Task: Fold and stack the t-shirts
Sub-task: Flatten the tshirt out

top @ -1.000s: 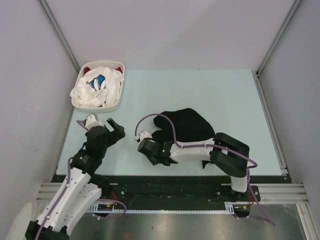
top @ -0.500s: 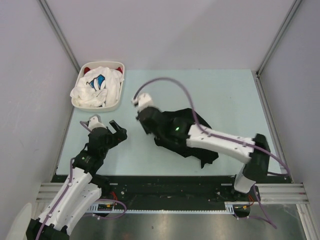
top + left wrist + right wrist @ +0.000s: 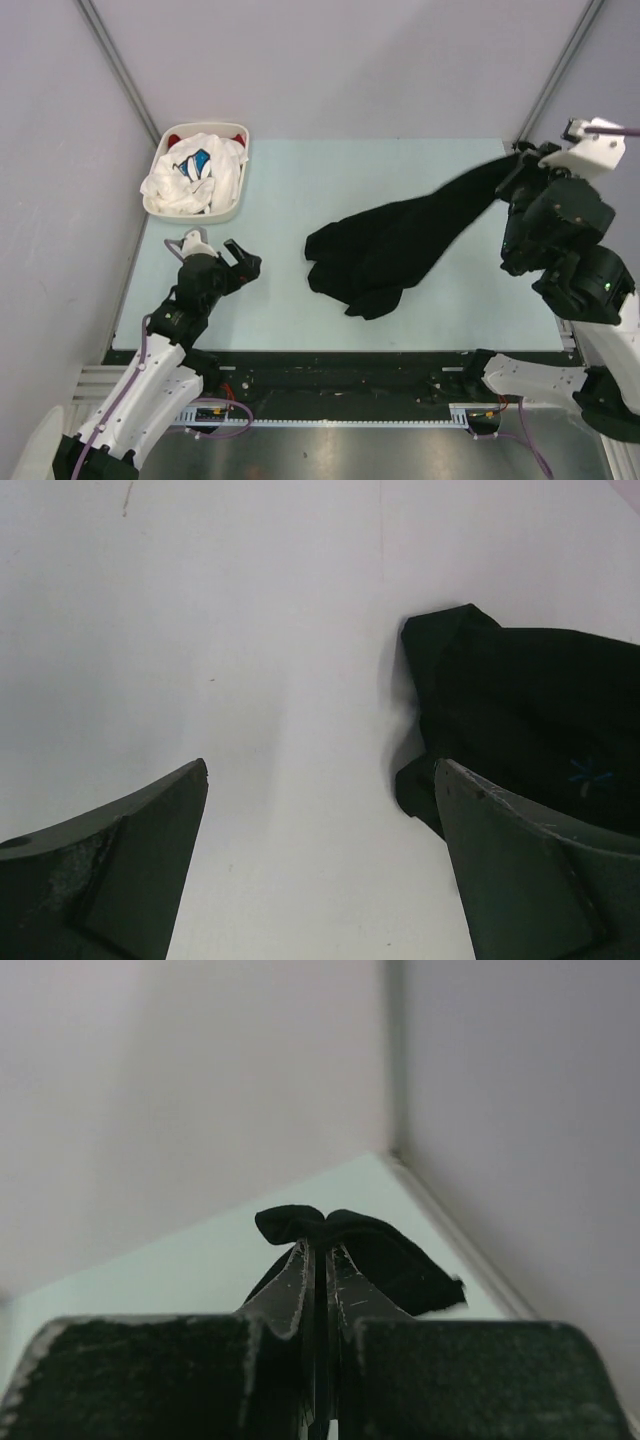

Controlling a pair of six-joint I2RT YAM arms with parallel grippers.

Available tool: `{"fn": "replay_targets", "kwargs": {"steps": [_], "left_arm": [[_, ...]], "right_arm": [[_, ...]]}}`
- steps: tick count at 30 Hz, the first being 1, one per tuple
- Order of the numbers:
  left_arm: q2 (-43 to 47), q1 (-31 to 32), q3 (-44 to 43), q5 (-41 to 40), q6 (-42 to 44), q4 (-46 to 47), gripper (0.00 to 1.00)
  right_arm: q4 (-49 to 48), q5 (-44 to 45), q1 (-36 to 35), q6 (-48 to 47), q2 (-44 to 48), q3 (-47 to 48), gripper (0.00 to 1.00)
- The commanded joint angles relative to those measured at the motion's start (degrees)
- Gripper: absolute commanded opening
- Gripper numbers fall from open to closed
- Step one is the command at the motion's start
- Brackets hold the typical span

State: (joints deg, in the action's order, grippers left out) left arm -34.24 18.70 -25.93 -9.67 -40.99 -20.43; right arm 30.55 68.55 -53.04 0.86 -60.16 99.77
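The black t-shirt (image 3: 385,250) lies bunched at the table's middle, and one end is drawn out in a long strip up to the far right. My right gripper (image 3: 516,168) is raised there, shut on that end. In the right wrist view the jaws (image 3: 320,1245) are pressed together with black cloth (image 3: 395,1260) puffing out past the tips. My left gripper (image 3: 222,250) stands open over bare table, left of the shirt. Its wrist view (image 3: 322,770) shows the shirt's edge (image 3: 520,700) and a small blue starburst (image 3: 585,773) just beyond the right finger. A white t-shirt with blue print (image 3: 195,170) lies over a red one (image 3: 176,137).
The white and red shirts fill a white oval basket (image 3: 190,214) at the back left corner. Grey walls with metal posts (image 3: 550,85) close the table in on three sides. A black rail (image 3: 340,375) runs along the near edge.
My right arm swung from the table's middle up to the far right, closing on the black t-shirt and pulling it into a long strip. The left gripper edged slightly right.
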Motion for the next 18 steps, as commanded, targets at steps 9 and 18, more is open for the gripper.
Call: {"fn": "replay_targets", "kwargs": {"steps": [9,18], "left_arm": [[-6.8,5.2,-4.3,3.9,-0.1,8.6,1.0],[-19.9,13.6,-10.4,1.1,1.8,13.1,1.0]], "right_arm": [[25.7,-12.6,30.8,23.0,4.2,-18.3,0.0],[25.5,-10.7,36.1,28.5,3.4,-26.0,0.0]]}}
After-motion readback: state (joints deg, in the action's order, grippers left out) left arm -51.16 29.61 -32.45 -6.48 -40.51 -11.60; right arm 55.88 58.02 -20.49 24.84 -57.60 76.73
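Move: Below and to the left of the raised right hand, which already holds one end, hangs the black t-shirt; its middle is about 16 cm left, 8 cm ahead and 47 cm down. From the open left hand that middle lies some 30 cm right, 8 cm ahead and 12 cm down, with the near edge much closer. The white bin of shirts sits about 15 cm left of the left hand and 26 cm ahead, its middle 9 cm lower. Swinging down some 19 cm, the right hand keeps its shut fingers on the black t-shirt's end, carrying it about 10 cm right early on and then mainly sinking, while the wrist tips down and turns clockwise, some 25 degrees each. The open left hand picks up speed rightwards towards the shirt's left end, 8 cm and slightly forward, turning a little clockwise, without reaching the cloth. ##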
